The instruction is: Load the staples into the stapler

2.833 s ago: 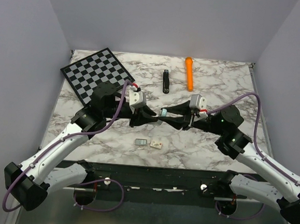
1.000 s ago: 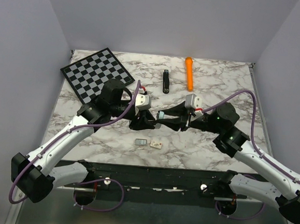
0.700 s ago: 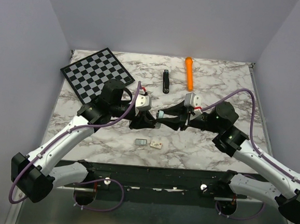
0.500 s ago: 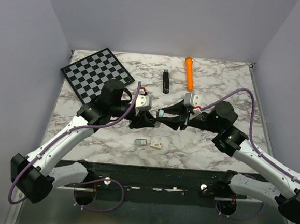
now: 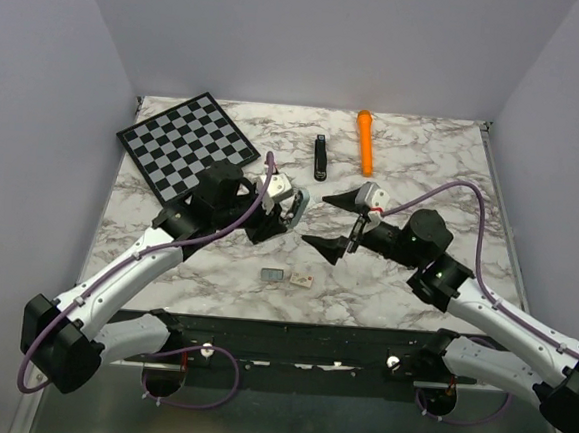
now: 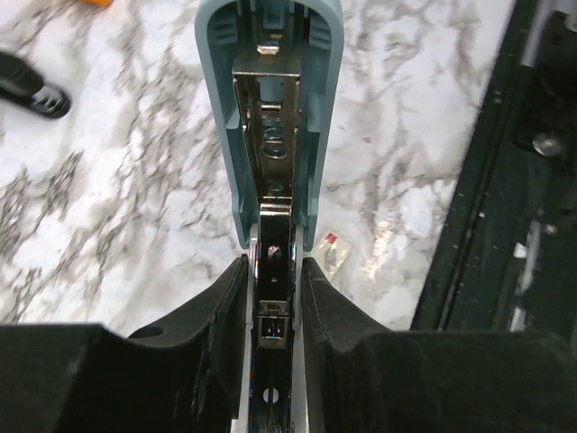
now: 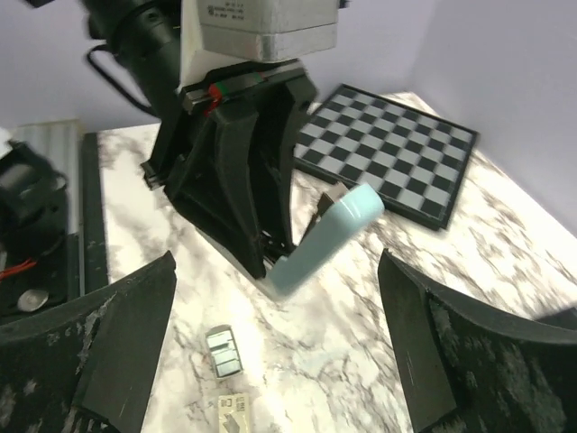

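Observation:
The stapler point(image 5: 295, 209) is pale blue with a metal staple channel. My left gripper point(image 5: 272, 222) is shut on its base, just above the table's middle. In the left wrist view the stapler's blue lid point(image 6: 320, 135) stands swung open beyond my left gripper point(image 6: 273, 271), baring the channel. My right gripper point(image 5: 331, 224) is open wide just right of the stapler, touching nothing. From the right wrist, the stapler point(image 7: 329, 239) sits between and beyond the spread fingers of my right gripper point(image 7: 278, 271). The staples point(image 5: 274, 273), a small silvery-grey block point(image 7: 224, 350), lie on the marble nearer the arms.
A tiny white piece point(image 5: 303, 279) lies right beside the staples. A checkerboard point(image 5: 187, 143) lies at the back left. A slim black object point(image 5: 320, 159) and an orange marker point(image 5: 365, 142) lie at the back centre. The table's black front rail point(image 6: 532, 180) is close.
My right gripper has let go of the stapler's lid and opened wide. My left gripper keeps the stapler, whose lid now stands open.

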{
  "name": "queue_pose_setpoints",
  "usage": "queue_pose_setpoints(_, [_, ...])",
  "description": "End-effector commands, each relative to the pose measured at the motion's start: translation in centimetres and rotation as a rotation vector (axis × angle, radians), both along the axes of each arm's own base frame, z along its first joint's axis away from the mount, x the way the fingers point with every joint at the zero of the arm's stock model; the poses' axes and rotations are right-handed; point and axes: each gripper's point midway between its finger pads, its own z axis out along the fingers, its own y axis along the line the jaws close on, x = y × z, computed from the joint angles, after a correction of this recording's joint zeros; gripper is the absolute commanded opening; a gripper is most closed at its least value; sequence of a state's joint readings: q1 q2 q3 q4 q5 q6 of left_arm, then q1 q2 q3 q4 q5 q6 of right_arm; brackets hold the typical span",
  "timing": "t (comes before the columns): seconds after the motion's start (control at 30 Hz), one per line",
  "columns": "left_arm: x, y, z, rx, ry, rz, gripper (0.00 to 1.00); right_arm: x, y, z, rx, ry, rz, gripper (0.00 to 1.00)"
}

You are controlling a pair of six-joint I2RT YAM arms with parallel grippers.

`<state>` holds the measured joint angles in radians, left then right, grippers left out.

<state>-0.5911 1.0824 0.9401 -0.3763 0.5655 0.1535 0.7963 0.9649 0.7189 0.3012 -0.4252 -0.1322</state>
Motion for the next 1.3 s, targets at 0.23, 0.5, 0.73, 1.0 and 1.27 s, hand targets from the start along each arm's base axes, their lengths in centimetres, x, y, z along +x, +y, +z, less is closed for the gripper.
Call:
queue_pose_setpoints(0.23, [9.9, 7.9, -7.6, 0.175, 0.133, 0.864, 0.00, 5.8, -6.8, -1.5, 0.133, 0.183, -0.544, 1.00])
queue_pose_setpoints(0.5, [11.9, 9.1, -13.0, 0.118, 0.216, 1.109, 0.00, 5.0, -7.4, -5.0, 0.135, 0.327, -0.571, 1.00])
queue_pose_setpoints(0.73, [12.5, 10.5, -15.3, 0.057, 0.191, 1.235, 0.00, 4.3, -7.3, -6.6, 0.128, 0.373, -0.549, 1.00])
queue_pose_setpoints(1.0, [11.7, 10.8, -18.0, 0.040, 0.237, 1.295, 0.00, 4.4, -7.0, -7.3, 0.116, 0.384, -0.544, 1.00])
queue_pose_setpoints(1.27, [10.5, 10.9, -19.7, 0.075, 0.245, 1.337, 0.00, 4.4, -6.7, -7.7, 0.114, 0.392, -0.536, 1.00])
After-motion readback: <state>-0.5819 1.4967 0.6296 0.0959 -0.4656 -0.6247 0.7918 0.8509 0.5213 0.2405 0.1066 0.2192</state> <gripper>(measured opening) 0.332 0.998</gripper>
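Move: Out ahead and to the left of the left hand, which already grips the open light-blue stapler, lies the bare patch of table it is bound for: about 11 cm forward, 11 cm left and 20 cm down. Almost straight under that hand sit the staples in their tray, 1 cm back and 2 cm left; the empty sleeve lies 2 cm back, 5 cm right. From the empty right hand the staples are level, 9 cm left, 29 cm below. Swinging counter-clockwise by some 70 degrees until its fingers point forward, the left hand keeps its grip and carries the open stapler down about 19 cm, and forward and left, to the bare table between staples and chessboard. The right hand, already wide open, draws away right and a little forward, then sinks 7 cm, turning clockwise and tipping down. ##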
